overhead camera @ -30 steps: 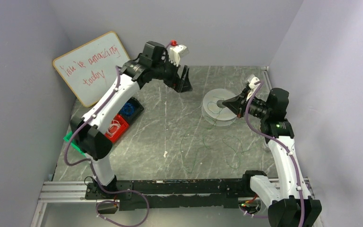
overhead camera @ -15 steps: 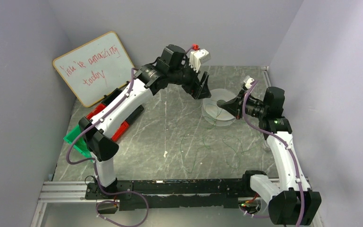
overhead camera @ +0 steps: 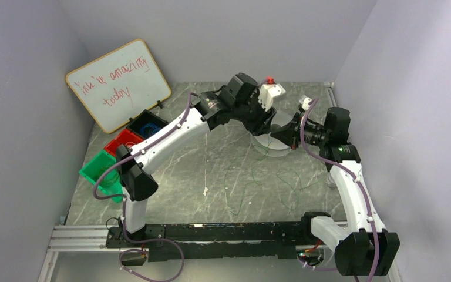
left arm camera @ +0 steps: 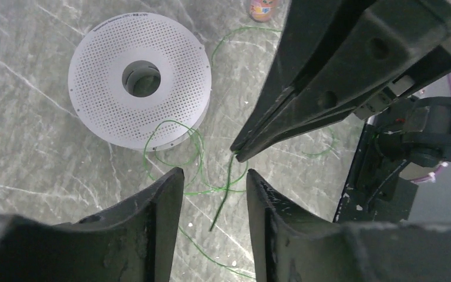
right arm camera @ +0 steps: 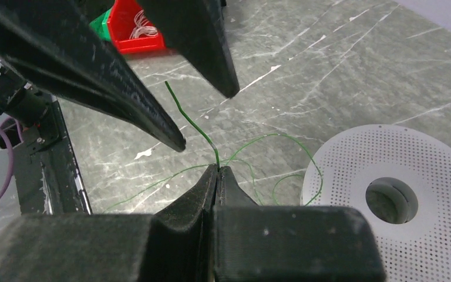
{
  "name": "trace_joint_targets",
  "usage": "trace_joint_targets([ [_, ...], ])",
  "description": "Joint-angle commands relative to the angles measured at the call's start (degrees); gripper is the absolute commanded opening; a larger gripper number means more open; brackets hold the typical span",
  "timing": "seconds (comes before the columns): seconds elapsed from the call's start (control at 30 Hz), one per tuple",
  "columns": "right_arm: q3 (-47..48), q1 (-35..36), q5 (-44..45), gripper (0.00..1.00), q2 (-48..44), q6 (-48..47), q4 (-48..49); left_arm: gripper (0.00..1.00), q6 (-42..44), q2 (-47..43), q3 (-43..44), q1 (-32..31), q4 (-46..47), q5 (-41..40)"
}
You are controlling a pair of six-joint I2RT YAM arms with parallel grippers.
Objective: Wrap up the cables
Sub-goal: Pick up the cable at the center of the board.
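The cables are one thin green wire (left arm camera: 227, 185) with loose strands (overhead camera: 246, 188) spread over the table. My right gripper (right arm camera: 218, 168) is shut on the wire, whose short free end (right arm camera: 185, 117) sticks out past its tips. That end hangs between the fingers of my left gripper (left arm camera: 214, 171), which is open and touches nothing. Both grippers meet just above the white perforated spool (left arm camera: 141, 79), and green loops lie against its side. From above, the left gripper (overhead camera: 265, 124) covers part of the spool (overhead camera: 270, 148).
A whiteboard (overhead camera: 117, 82) leans at the back left. Below it stand a black bin with a blue coil (overhead camera: 147, 124), a red bin (overhead camera: 123, 141) and a green bin (overhead camera: 98, 167). An aluminium rail (overhead camera: 211, 232) runs along the front edge.
My left arm has swung right from the back middle to the spool, and its jaws have narrowed around the wire end. The right gripper has stayed shut, nearly in place.
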Motion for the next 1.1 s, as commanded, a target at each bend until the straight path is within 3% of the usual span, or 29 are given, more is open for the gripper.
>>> trace_joint_targets([
  [0.0, 2.48, 0.67, -1.28, 0.00, 0.38, 0.31, 1.11, 0.44, 6.21, -0.53, 2.56, -2.53, 0.44, -10.66],
  [0.17, 2.48, 1.03, -0.41, 0.00, 0.30, 0.55, 1.41, 0.27, 8.30, -0.36, 1.95, -4.97, 0.74, -15.77],
  [0.23, 2.43, 1.04, -0.17, 0.00, 0.23, 0.76, 1.60, 0.25, 8.44, -0.18, 1.86, -5.52, 0.75, -17.06],
  [0.47, 2.22, 1.04, 0.80, 0.00, -0.06, 2.00, 2.67, 0.25, 8.51, -0.64, 0.92, -5.95, 1.27, -19.86],
  [1.07, 1.94, 0.96, 3.41, 0.00, 0.24, 4.93, 5.03, 0.27, 9.42, -1.93, -0.79, -6.17, 0.04, -15.41],
])
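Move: The green cable's free end, still pinched in the right hand, stands between the left hand's open fingers, about 1 cm right of that hand's point, level and neither ahead nor back. From the right hand this end lies some 2 cm left and 1 cm up. The white spool sits roughly 9 cm ahead of the left hand, 7 cm to its right and 20 cm below. Left fingers narrow to half their gap around the cable end, wrist rolling about 15 degrees; right keeps its pinch. ##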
